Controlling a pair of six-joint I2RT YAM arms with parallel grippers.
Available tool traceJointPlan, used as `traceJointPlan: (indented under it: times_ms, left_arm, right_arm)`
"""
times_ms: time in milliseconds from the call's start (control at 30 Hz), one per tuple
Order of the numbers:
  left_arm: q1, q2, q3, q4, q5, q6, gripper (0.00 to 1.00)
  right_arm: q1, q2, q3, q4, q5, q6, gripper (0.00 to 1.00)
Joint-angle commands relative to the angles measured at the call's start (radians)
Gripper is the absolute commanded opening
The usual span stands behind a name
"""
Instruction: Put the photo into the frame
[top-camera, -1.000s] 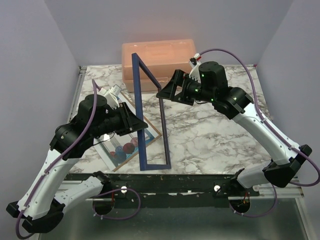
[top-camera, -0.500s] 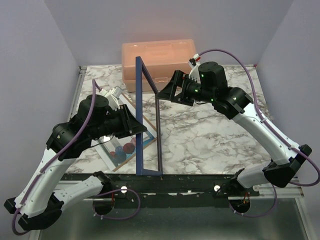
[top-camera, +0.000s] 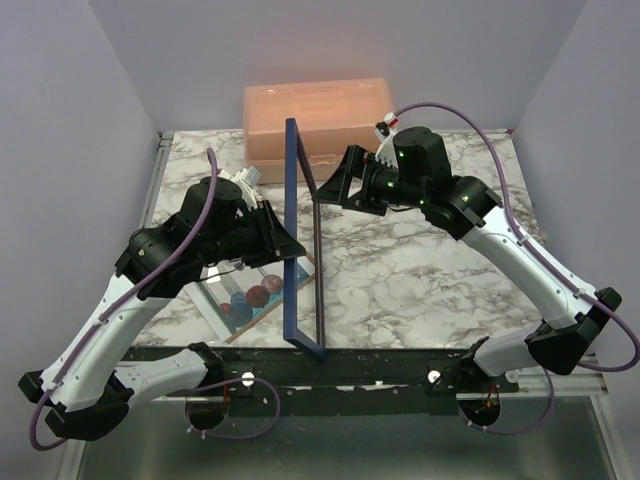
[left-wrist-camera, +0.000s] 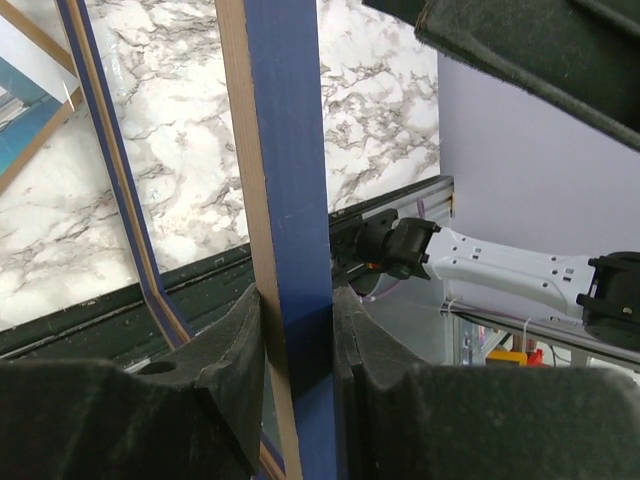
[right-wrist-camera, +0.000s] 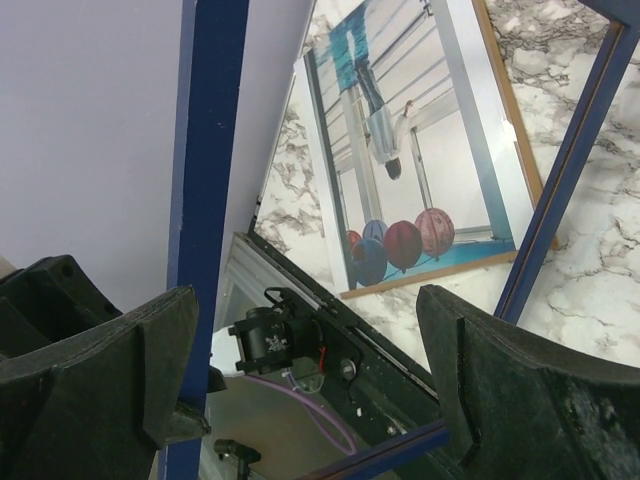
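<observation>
The navy frame (top-camera: 291, 190) stands upright above the table, nearly edge-on in the top view. My left gripper (top-camera: 288, 250) is shut on one long rail. In the left wrist view both fingers press that rail (left-wrist-camera: 285, 200), blue front to the right and tan edge to the left, around the left gripper (left-wrist-camera: 297, 310). The photo (top-camera: 247, 298) lies face up on a brown backing board below my left arm, which partly hides it. My right gripper (top-camera: 335, 185) is open beside the frame's upper part. In the right wrist view a frame rail (right-wrist-camera: 205, 200) runs just left of the right gripper (right-wrist-camera: 305, 340), with the photo (right-wrist-camera: 400, 170) beyond.
A peach plastic box (top-camera: 318, 115) stands at the back of the marble table (top-camera: 420, 270), right behind the frame's top. The backing board's brown edge (right-wrist-camera: 430, 280) shows under the photo near the table's front rail (top-camera: 380, 360).
My left arm has shifted slightly and turned the frame, so it now shows almost edge-on, with its top shifted right toward the right gripper. The right gripper stayed open and barely moved.
</observation>
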Motion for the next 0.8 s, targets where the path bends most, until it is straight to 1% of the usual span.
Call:
traceJointPlan:
  times_ms: [0,33,133,233,500,567,667,767]
  left_arm:
    - [-0.015,0.022,0.018,-0.013,-0.086,0.036,0.09]
    - [-0.017,0.028,0.017,-0.012,-0.089,0.036,0.11]
    - [-0.020,0.049,0.012,-0.012,-0.095,0.038,0.23]
    - [-0.021,0.061,0.006,-0.003,-0.096,0.043,0.32]
    - [-0.022,0.088,-0.024,0.048,-0.062,0.051,0.38]
    - [-0.022,0.100,-0.027,0.057,-0.052,0.053,0.42]
    - [-0.024,0.113,-0.038,0.083,-0.030,0.057,0.51]
    - [-0.025,0.124,-0.044,0.109,-0.003,0.058,0.56]
  right_arm:
    - [-0.011,0.006,-0.018,-0.002,-0.016,-0.004,1.00]
    - [-0.012,0.003,-0.020,-0.002,-0.016,-0.003,1.00]
    - [-0.014,-0.004,-0.020,-0.002,-0.019,-0.001,1.00]
    - [-0.018,-0.015,-0.022,-0.002,-0.016,-0.002,1.00]
    - [-0.030,-0.030,-0.030,-0.008,-0.014,-0.007,1.00]
    - [-0.034,-0.030,-0.029,-0.011,-0.017,-0.010,1.00]
    - [-0.040,-0.031,-0.027,-0.017,-0.019,-0.014,1.00]
    - [-0.049,-0.033,-0.024,-0.022,-0.023,-0.017,1.00]
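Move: The left gripper already pinches the upper long bar of the frame, which stands on edge; the frame's middle lies some 15 cm below that hand, about 4 cm ahead and 2 cm to its right. The photo lies flat roughly 7 cm ahead, 17 cm left and 32 cm below. From the right gripper, empty and wide open, the frame's middle is about 8 cm left, 6 cm back and 15 cm lower. Ease the left gripper's pinch on the frame's upper bar, opening the fingers to about half while keeping them astride the bar. Bring that hand about 3 cm forward and 2 cm right, then sink it some 3 cm, mostly at the end, so the bar sits deeper between the fingers. Keep the right gripper wide open, almost in place beside the frame. ##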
